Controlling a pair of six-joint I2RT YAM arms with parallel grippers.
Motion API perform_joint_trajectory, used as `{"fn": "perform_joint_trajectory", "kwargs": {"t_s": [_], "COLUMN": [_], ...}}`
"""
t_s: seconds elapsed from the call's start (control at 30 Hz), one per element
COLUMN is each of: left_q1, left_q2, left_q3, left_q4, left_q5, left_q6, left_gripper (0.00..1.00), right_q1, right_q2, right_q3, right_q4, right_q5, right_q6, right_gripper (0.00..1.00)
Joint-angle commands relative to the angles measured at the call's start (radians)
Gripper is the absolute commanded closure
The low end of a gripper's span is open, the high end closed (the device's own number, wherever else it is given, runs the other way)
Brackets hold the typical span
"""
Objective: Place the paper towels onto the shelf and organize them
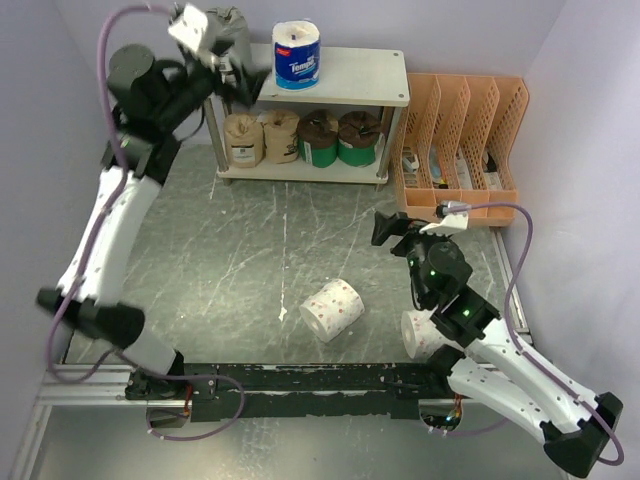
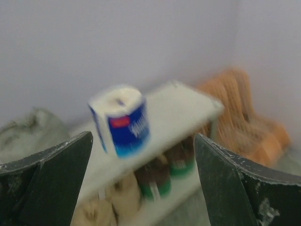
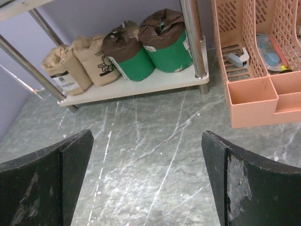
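The shelf (image 1: 370,75) stands at the back of the table. On its top board are a blue-and-white paper towel roll (image 1: 297,55) and a grey roll (image 1: 230,28). Its lower board holds two tan kraft rolls (image 1: 262,137) and two brown-and-green rolls (image 1: 338,138). My left gripper (image 1: 240,72) hovers open by the grey roll, empty; its blurred wrist view shows the blue-and-white roll (image 2: 121,120) ahead. A white dotted roll (image 1: 332,309) lies on the table. Another white roll (image 1: 418,335) is half hidden under my right arm. My right gripper (image 1: 390,232) is open and empty above the table, facing the shelf's lower board (image 3: 141,89).
An orange perforated file organizer (image 1: 460,140) stands right of the shelf with small items inside. The grey marbled tabletop (image 1: 250,250) lies between the shelf and the arms. Purple walls close in on three sides.
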State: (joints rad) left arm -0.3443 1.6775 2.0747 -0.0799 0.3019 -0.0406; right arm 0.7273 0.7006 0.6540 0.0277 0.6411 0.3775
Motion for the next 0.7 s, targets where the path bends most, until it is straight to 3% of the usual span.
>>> {"fn": "perform_joint_trajectory", "kwargs": {"t_s": [0.0, 0.1, 0.23, 0.47, 0.67], "left_q1": [-0.008, -0.022, -0.057, -0.073, -0.169], "left_q2": [-0.171, -0.318, -0.408, -0.34, -0.253], "left_q3": [-0.382, -0.722, -0.991, -1.085, -1.117], "left_q4": [-0.496, -0.61, -0.659, -0.572, -0.427], "left_q5": [0.452, 0.658, 0.667, 0.779, 0.755], "left_q6": [0.391, 0.665, 1.006, 1.153, 1.059], "left_gripper": [0.0, 0.0, 0.0, 0.0, 0.0], "right_q1": [-0.009, -0.008, -0.01, -0.01, -0.009], "right_q2": [-0.057, -0.104, -0.179, -0.275, -0.253], "right_q3": [-0.01, -0.026, -0.037, -0.047, -0.004], "right_q4": [-0.046, -0.049, -0.035, -0.019, -0.098], "right_q5": [0.004, -0.005, -0.05, -0.09, -0.054], "right_q6": [0.055, 0.082, 0.098, 0.114, 0.138], "right_gripper": [0.0, 0.0, 0.0, 0.0, 0.0]}}
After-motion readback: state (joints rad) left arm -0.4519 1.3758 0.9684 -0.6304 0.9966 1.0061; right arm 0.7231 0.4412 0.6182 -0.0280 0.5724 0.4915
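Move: The left hand, empty and high by the shelf, has the patterned roll about 28 cm back, 17 cm to its right and 50 cm below. The second patterned roll lies some 22 cm farther right of that one and 5 cm nearer the bases; the Tempo roll stands on the shelf 18 cm ahead of the hand, 9 cm right. From the right hand the patterned roll is 11 cm back, 12 cm left, 24 cm below. Open left hand plunges some 40 cm and back 25 towards the patterned roll, tipping downward; right draws back. ##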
